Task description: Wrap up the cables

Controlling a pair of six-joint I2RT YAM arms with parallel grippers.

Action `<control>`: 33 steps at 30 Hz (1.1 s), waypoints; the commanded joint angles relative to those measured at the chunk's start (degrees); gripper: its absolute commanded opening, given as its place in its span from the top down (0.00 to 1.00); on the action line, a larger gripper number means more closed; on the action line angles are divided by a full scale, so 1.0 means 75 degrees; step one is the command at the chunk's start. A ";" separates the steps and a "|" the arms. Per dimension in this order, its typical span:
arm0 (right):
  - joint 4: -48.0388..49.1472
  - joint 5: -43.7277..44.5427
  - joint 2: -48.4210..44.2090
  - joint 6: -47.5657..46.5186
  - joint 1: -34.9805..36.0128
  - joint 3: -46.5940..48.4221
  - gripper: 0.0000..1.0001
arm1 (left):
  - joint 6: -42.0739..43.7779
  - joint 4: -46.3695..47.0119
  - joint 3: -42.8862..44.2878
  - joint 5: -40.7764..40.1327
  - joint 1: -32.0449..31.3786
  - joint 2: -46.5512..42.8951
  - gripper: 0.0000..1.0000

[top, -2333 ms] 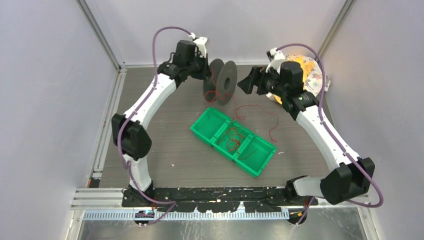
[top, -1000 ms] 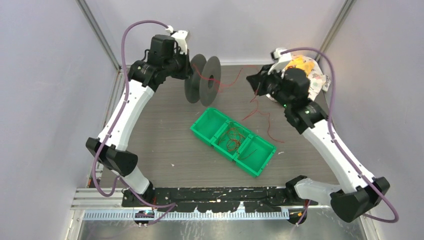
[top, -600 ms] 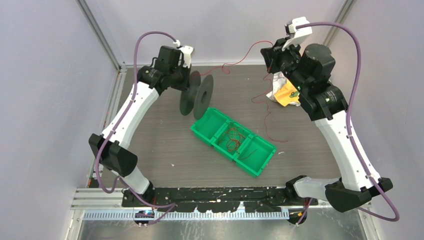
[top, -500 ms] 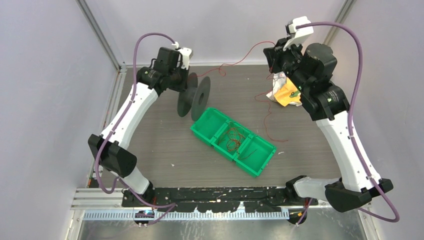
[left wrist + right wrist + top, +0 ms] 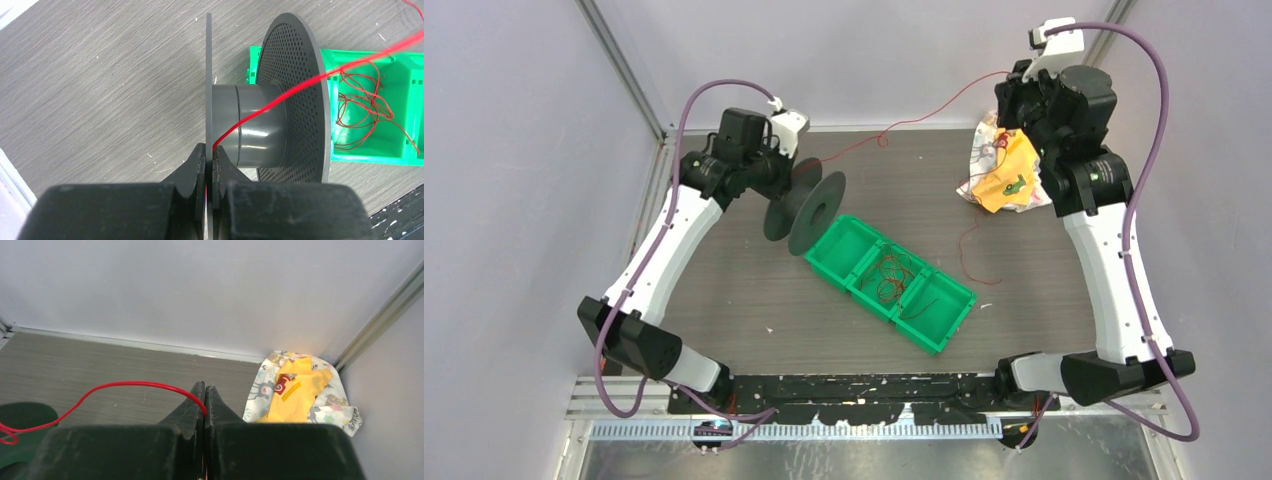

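Observation:
My left gripper [image 5: 776,195] is shut on the near flange of a black spool [image 5: 809,205], held tilted above the table beside the green bin. In the left wrist view the jaws [image 5: 210,152] pinch that thin flange, and a red cable [image 5: 300,87] comes out of the jaws. The cable [image 5: 894,135] runs up and right to my right gripper [image 5: 1012,95], raised at the back right corner and shut on it. The right wrist view shows the cable [image 5: 125,385] arching out of the shut right gripper [image 5: 205,390]. Its loose tail [image 5: 967,255] hangs onto the table. More red cables [image 5: 889,280] lie tangled in the bin.
A green bin [image 5: 839,252] with three compartments [image 5: 395,65] lies diagonally mid-table; the left wrist view shows it behind the spool. A yellow and patterned cloth [image 5: 1009,175] is bunched at the back right corner [image 5: 300,390]. Enclosure walls stand close behind and on both sides.
My left arm has carried the spool forward and left, down toward the bin. My right arm has risen and swung to the back right corner, pulling the cable out into a longer span.

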 commanded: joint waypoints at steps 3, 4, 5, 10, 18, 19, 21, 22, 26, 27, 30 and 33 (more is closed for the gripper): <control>0.0168 -0.0266 0.0341 0.0583 -0.0707 0.0245 0.99 | 0.0505 0.0386 -0.0130 0.0281 0.0120 -0.0422 1.00; 0.0212 -0.0386 0.0335 0.0677 -0.0812 0.0206 0.99 | 0.0496 0.0345 -0.0157 0.0288 0.0161 -0.0416 1.00; 0.0273 -0.0540 0.0311 0.0773 -0.0914 0.0157 0.99 | 0.0483 0.0293 -0.0156 0.0231 0.0188 -0.0397 1.00; 0.0701 -0.1323 0.0139 0.1323 -0.1206 -0.0120 0.99 | 0.0153 0.0304 -0.0219 -0.0075 0.0425 -0.0229 1.00; 0.0593 -0.1286 0.0568 0.1623 -0.1766 -0.0165 1.00 | 0.0441 0.0441 -0.0371 0.1305 0.0534 -0.0574 1.00; 0.0603 -0.1404 0.0680 0.1824 -0.1997 -0.0166 1.00 | 0.0465 0.0563 -0.0482 0.1678 0.0560 -0.0711 1.00; 0.0663 -0.1842 0.0965 0.2389 -0.2403 -0.0269 1.00 | 0.0457 0.0740 -0.0635 0.2435 0.0655 -0.1001 1.00; 0.0716 -0.2018 0.1087 0.2576 -0.2543 -0.0351 0.99 | 0.0366 0.0807 -0.0656 0.2723 0.0726 -0.1104 1.00; 0.0858 -0.2478 0.1438 0.2761 -0.2562 -0.0777 0.99 | -0.0608 0.1634 -0.0628 0.3839 0.1086 -0.1468 1.00; 0.0900 -0.2614 0.1499 0.2849 -0.2523 -0.0892 0.99 | -0.0944 0.1971 -0.0605 0.3910 0.1130 -0.1556 1.00; 0.0921 -0.2807 0.1524 0.2832 -0.2106 -0.1217 0.99 | -0.2004 0.3100 -0.0469 0.3647 0.1165 -0.1685 1.00; 0.0872 -0.2697 0.1437 0.2524 -0.1238 -0.1526 0.99 | -0.3113 0.4113 -0.0357 0.3413 0.1166 -0.1676 1.00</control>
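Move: The spool is pinched in the left gripper by its near flange, its middle about 5 cm to the right, 1 cm ahead and 5 cm below. The green box sits some 18 cm right of this hand, 12 cm back and 27 cm below. From the right gripper, which holds the red cable, the spool is roughly 26 cm left, 3 cm back and 23 cm below; the yellow cloth lies about 14 cm right, 11 cm ahead and 43 cm below. Keep both grippers shut. Lower the right gripper with the cable about 15 cm, tipping it down and rolling it left side up, carrying it forward and right, then swinging back left at the end. Ease the spool slightly left and down first, then bring it back and right and lift it some 9 cm, rolling the left hand's right side up. ##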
